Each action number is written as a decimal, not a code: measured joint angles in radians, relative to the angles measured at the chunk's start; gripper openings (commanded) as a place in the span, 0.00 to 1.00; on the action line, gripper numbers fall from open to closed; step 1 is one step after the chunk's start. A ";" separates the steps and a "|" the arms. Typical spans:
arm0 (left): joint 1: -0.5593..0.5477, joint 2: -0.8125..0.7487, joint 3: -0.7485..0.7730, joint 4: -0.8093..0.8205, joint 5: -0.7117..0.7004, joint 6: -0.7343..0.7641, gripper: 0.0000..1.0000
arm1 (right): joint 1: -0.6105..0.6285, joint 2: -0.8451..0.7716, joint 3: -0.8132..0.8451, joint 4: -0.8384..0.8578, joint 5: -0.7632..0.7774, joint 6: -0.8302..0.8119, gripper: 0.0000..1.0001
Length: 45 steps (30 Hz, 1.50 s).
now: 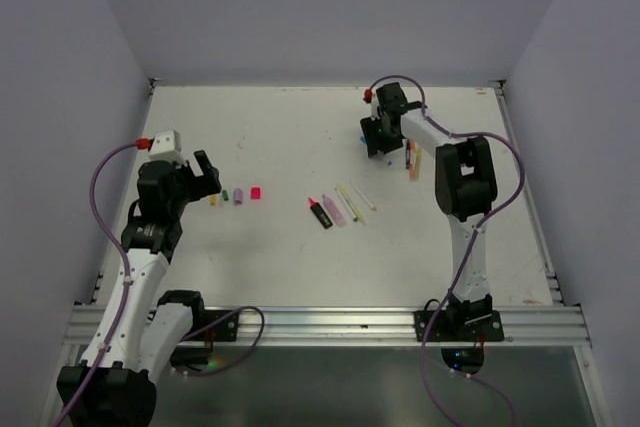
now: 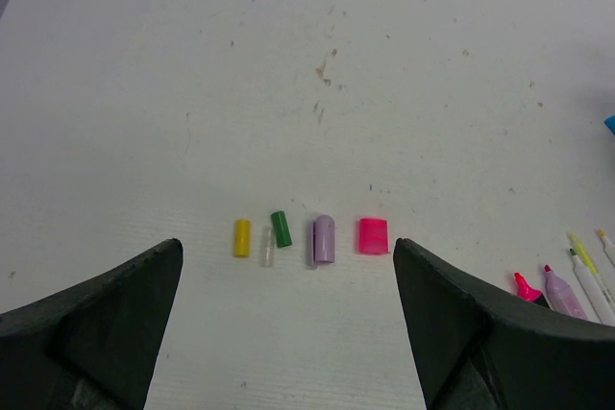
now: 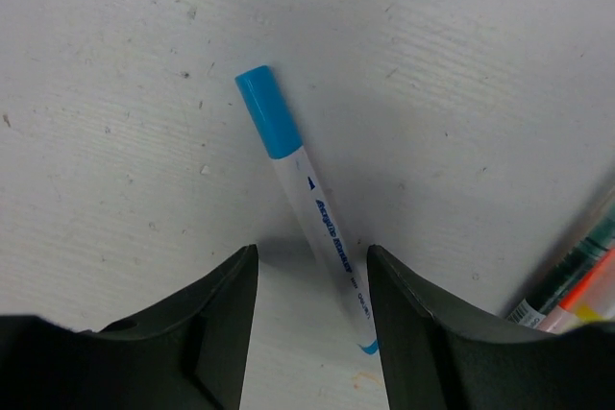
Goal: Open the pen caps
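Loose pen caps lie in a row on the table: yellow (image 2: 242, 237), clear (image 2: 267, 248), green (image 2: 281, 229), lilac (image 2: 324, 238) and pink (image 2: 373, 235). My left gripper (image 2: 288, 280) hovers open, holding nothing; from above it (image 1: 205, 175) is left of the caps (image 1: 238, 196). My right gripper (image 3: 312, 256) is open at the far right (image 1: 378, 152), its fingers straddling a white pen (image 3: 327, 232) that lies flat with its blue cap (image 3: 267, 110) still on. The pen's barrel runs close to the right finger.
Several uncapped pens (image 1: 335, 207) lie in the middle of the table, and their tips show in the left wrist view (image 2: 567, 290). More pens (image 1: 413, 159) lie beside the right arm, seen at the right wrist view's edge (image 3: 577, 295). Walls border the table on three sides.
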 measured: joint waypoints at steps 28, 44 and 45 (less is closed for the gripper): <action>0.000 0.042 -0.006 0.130 0.375 -0.130 0.94 | 0.251 -0.321 -0.408 0.201 -0.006 0.088 0.00; -0.249 0.137 0.057 0.335 0.363 -0.356 0.64 | 0.537 -0.718 -0.624 0.581 -0.116 0.208 0.00; -0.256 0.142 0.057 0.340 0.356 -0.365 0.62 | 0.548 -0.718 -0.625 0.588 -0.116 0.211 0.00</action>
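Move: The blue-capped pen lies just under the right hand's half-open fingers, its middle some 2 cm ahead, 2 cm left and 2 cm below, cap end pointing forward-left. From that hand, the dark pen is about 8 cm right and 1 cm ahead, the orange pen 11 cm right and 2 cm back, and the black highlighter roughly 18 cm back and 20 cm left. From the left hand, the blue-capped pen is about 46 cm right, 20 cm ahead and 18 cm below. The right hand eases slightly left and closes, pinching the blue-capped pen on its white barrel towards the uncapped end, then carries it about 20 cm back and as far left, first low over the table and then climbing almost 20 cm while the fingers tip up and the hand rolls, so that the cap leads towards the left hand. Meanwhile the wide-open left hand swings some 16 cm right and 7 cm up to meet it, turning clockwise and rolling its left side down by nearly 30 degrees each, and starts to narrow its fingers just short of the blue cap. ##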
